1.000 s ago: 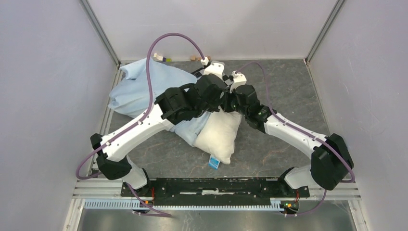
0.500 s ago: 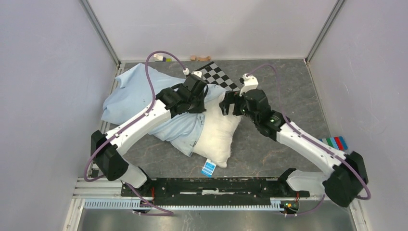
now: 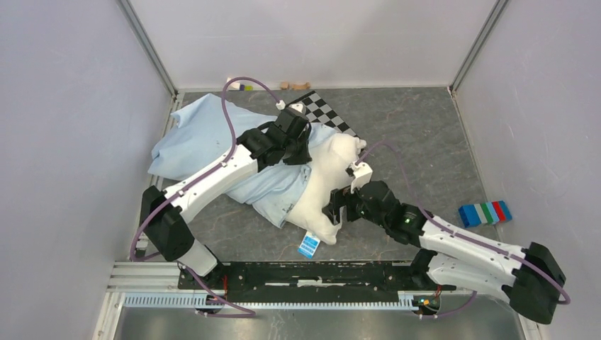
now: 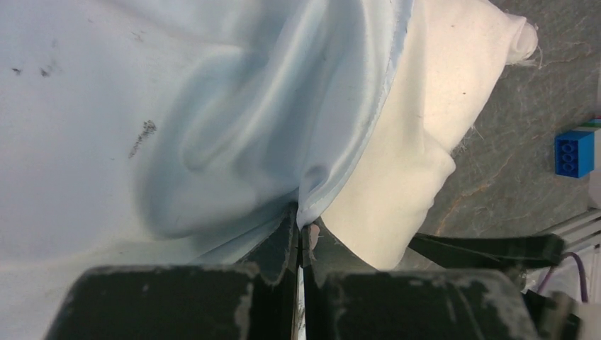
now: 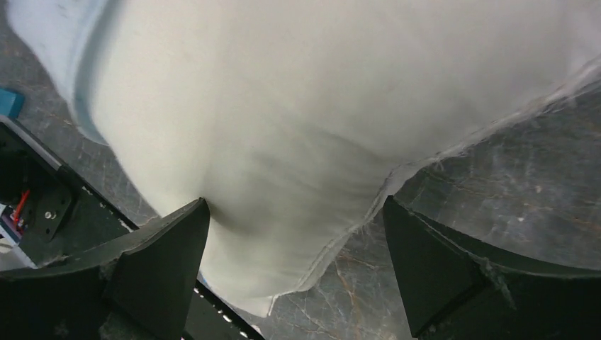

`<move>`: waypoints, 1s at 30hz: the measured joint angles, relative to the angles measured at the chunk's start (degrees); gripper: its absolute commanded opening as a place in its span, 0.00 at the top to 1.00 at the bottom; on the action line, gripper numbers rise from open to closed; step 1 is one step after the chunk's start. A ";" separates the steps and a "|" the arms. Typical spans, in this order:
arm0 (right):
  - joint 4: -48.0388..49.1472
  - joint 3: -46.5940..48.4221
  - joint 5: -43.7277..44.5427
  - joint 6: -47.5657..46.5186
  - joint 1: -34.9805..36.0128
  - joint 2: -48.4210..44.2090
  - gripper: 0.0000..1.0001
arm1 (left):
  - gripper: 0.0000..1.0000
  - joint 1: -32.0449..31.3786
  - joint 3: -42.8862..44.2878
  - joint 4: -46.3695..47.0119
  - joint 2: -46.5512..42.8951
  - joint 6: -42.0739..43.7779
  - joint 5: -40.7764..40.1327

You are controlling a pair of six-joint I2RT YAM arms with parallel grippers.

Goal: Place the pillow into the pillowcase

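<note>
The cream-white pillow [image 3: 322,185] lies slanted in the middle of the table, its left side under the light-blue pillowcase [image 3: 198,138], which spreads to the back left. A small blue tag [image 3: 307,246] shows at the pillow's near end. My left gripper [image 3: 296,150] is shut on the pillowcase's hem [image 4: 312,202], right beside the pillow [image 4: 411,142]. My right gripper [image 3: 334,212] is open at the pillow's near corner; in the right wrist view its fingers [image 5: 159,248] straddle the pillow [image 5: 305,127], and I cannot tell whether they touch it.
A black-and-white checkerboard panel [image 3: 322,113] lies behind the pillow. A block of blue, green, white and red bricks [image 3: 484,212] sits at the right, also in the left wrist view [image 4: 574,152]. Small items [image 3: 294,85] lie by the back wall.
My right arm has pulled back from the pillow's far end to its near corner. The pillow has stretched toward the back. My left gripper keeps its hold on the pillowcase and has shifted slightly.
</note>
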 measured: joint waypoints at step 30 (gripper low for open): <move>17.29 9.73 -3.04 6.80 -2.78 17.35 1.00 | 0.12 -7.10 -12.83 -12.87 -22.34 -0.15 -10.82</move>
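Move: Just ahead of the open right hand, about 3 cm farther out, 4 cm left and 3 cm down, lies the fold of pillow it will pinch; the paper tag lies some 12 cm back, 9 left and 10 below it. From the left hand, shut on the pillowcase rim, the pillow's middle is 5 cm back, 6 right and 7 down; the case's near corner is 14 cm back, 6 left and 13 down. Dipping about 3 cm, then reaching forward and left, the right hand closes on the pillow and keeps its pinch while lifting some 6 cm, its left side rolling up. The left hand draws the held rim up and right about 5 cm, opens wide to let go, then swings back and left, finally down, towards the case's near corner. ##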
